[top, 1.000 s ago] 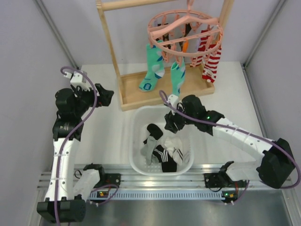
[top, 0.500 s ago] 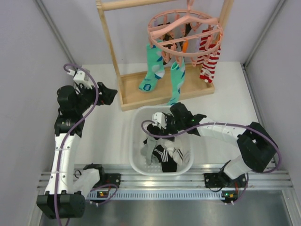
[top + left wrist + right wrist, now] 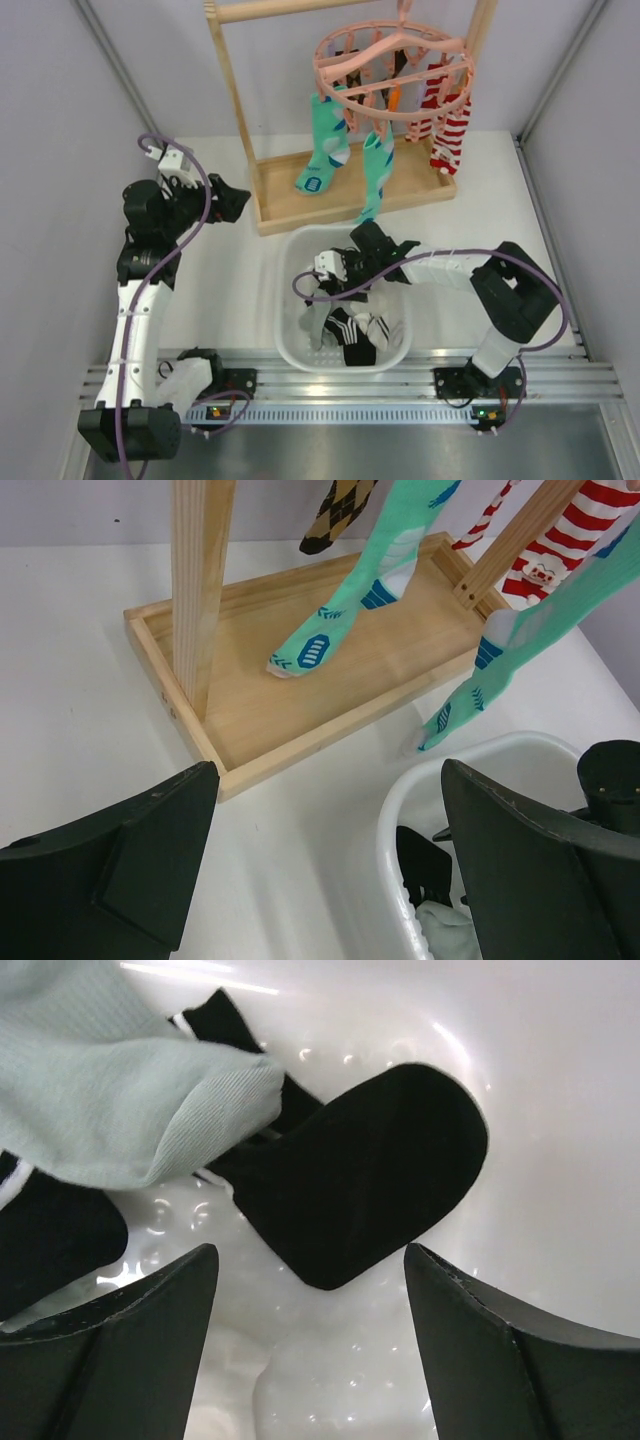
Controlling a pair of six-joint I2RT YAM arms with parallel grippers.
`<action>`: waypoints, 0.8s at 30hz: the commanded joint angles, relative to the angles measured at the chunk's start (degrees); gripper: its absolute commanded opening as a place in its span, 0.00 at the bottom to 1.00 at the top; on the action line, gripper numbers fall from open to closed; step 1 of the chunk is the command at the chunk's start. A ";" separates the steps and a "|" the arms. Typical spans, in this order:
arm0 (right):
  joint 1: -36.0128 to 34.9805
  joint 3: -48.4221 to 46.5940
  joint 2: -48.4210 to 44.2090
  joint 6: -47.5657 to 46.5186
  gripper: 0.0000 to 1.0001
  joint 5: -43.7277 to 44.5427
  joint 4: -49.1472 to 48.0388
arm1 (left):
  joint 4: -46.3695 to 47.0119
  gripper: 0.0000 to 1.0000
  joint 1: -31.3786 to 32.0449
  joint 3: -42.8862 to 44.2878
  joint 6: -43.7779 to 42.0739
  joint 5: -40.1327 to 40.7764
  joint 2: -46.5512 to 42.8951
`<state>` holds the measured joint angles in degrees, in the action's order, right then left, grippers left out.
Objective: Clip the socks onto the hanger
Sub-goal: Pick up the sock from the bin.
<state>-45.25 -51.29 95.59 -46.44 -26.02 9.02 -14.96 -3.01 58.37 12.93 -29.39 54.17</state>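
Note:
The socks (image 3: 345, 325) lie in a heap in a white basket (image 3: 290, 300): black ones, some white-striped, and a pale grey one. The round pink hanger (image 3: 390, 70) hangs from the wooden rack at the back. My right gripper (image 3: 330, 268) is down inside the basket, open, with a black sock (image 3: 370, 1170) lying just ahead of the right gripper (image 3: 312, 1252) and nothing between its fingers. A pale grey sock (image 3: 110, 1110) overlaps that black sock. My left gripper (image 3: 235, 200) hovers open to the left of the basket; in its wrist view the left gripper (image 3: 330, 770) frames the wooden tray with teal socks dangling over it, bare table and the basket rim (image 3: 400, 810).
A light wooden rack (image 3: 240, 100) stands on a wooden tray base (image 3: 330, 680) behind the basket. Long teal socks (image 3: 325, 150) and red-and-white striped socks (image 3: 450, 120) dangle from the hanger over the tray. Grey walls close in both sides.
My right arm has swung down and left into the basket, and its jaws have spread wider over the black sock. The left arm has barely moved.

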 commanded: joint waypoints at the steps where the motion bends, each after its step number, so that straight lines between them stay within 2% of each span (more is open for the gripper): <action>1: -1.50 -3.82 0.38 -0.59 0.75 -3.07 -3.65 | 3.01 0.98 0.02 0.25 -0.98 -0.94 0.23; 11: -3.09 -4.70 3.90 -1.02 0.76 -4.92 -4.01 | 2.75 0.98 -0.07 0.08 -1.59 -0.76 0.58; 14: -3.17 -5.31 5.22 -3.22 0.70 -4.57 -2.25 | 2.39 0.98 0.02 0.08 -1.85 -1.02 0.67; 15: -3.17 -5.31 5.48 -3.48 0.58 -4.30 -2.34 | 2.39 0.98 -0.07 0.08 -1.85 -1.11 0.67; 17: -3.17 -5.23 5.31 -3.49 0.43 -3.60 -2.34 | 2.13 0.98 -0.07 0.34 -2.03 -0.94 0.85; 18: -3.17 -5.14 4.87 -2.53 0.27 -3.08 -2.51 | 2.04 0.97 0.02 0.43 -2.12 -0.94 0.85; 21: -3.17 -5.75 2.24 1.15 0.00 0.70 -2.17 | 1.78 0.96 0.02 1.04 -2.56 -0.93 1.02; 24: -2.91 -7.42 -1.89 2.66 0.00 2.73 0.47 | 1.86 0.96 -0.07 1.48 -2.03 -1.55 0.94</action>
<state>-47.62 -54.92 99.18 -46.22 -25.36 8.25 -15.03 -3.01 58.37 11.64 -29.45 55.16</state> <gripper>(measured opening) 0.017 0.962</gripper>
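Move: The black sock's dark foot end lies on the bin floor about 4 cm to the right hand's left, 1 cm ahead and some 2 cm below the fingers. The grey sock is about 7 cm back and 6 cm left of this hand; the white sock 7 cm back, 4 cm right; the striped black sock 12 cm back, 1 cm right. From the left hand the dark foot end is roughly 17 cm right, 8 cm back and 31 cm below. Leftward, by about 3 cm, the right hand slides low inside the bin to the black sock, lifting a centimetre on the way and then sinking about 2 cm back to it. There its fingers, three-quarters open, shut fully and pinch the sock's right-hand edge, the hand easing slightly back right at the close. ##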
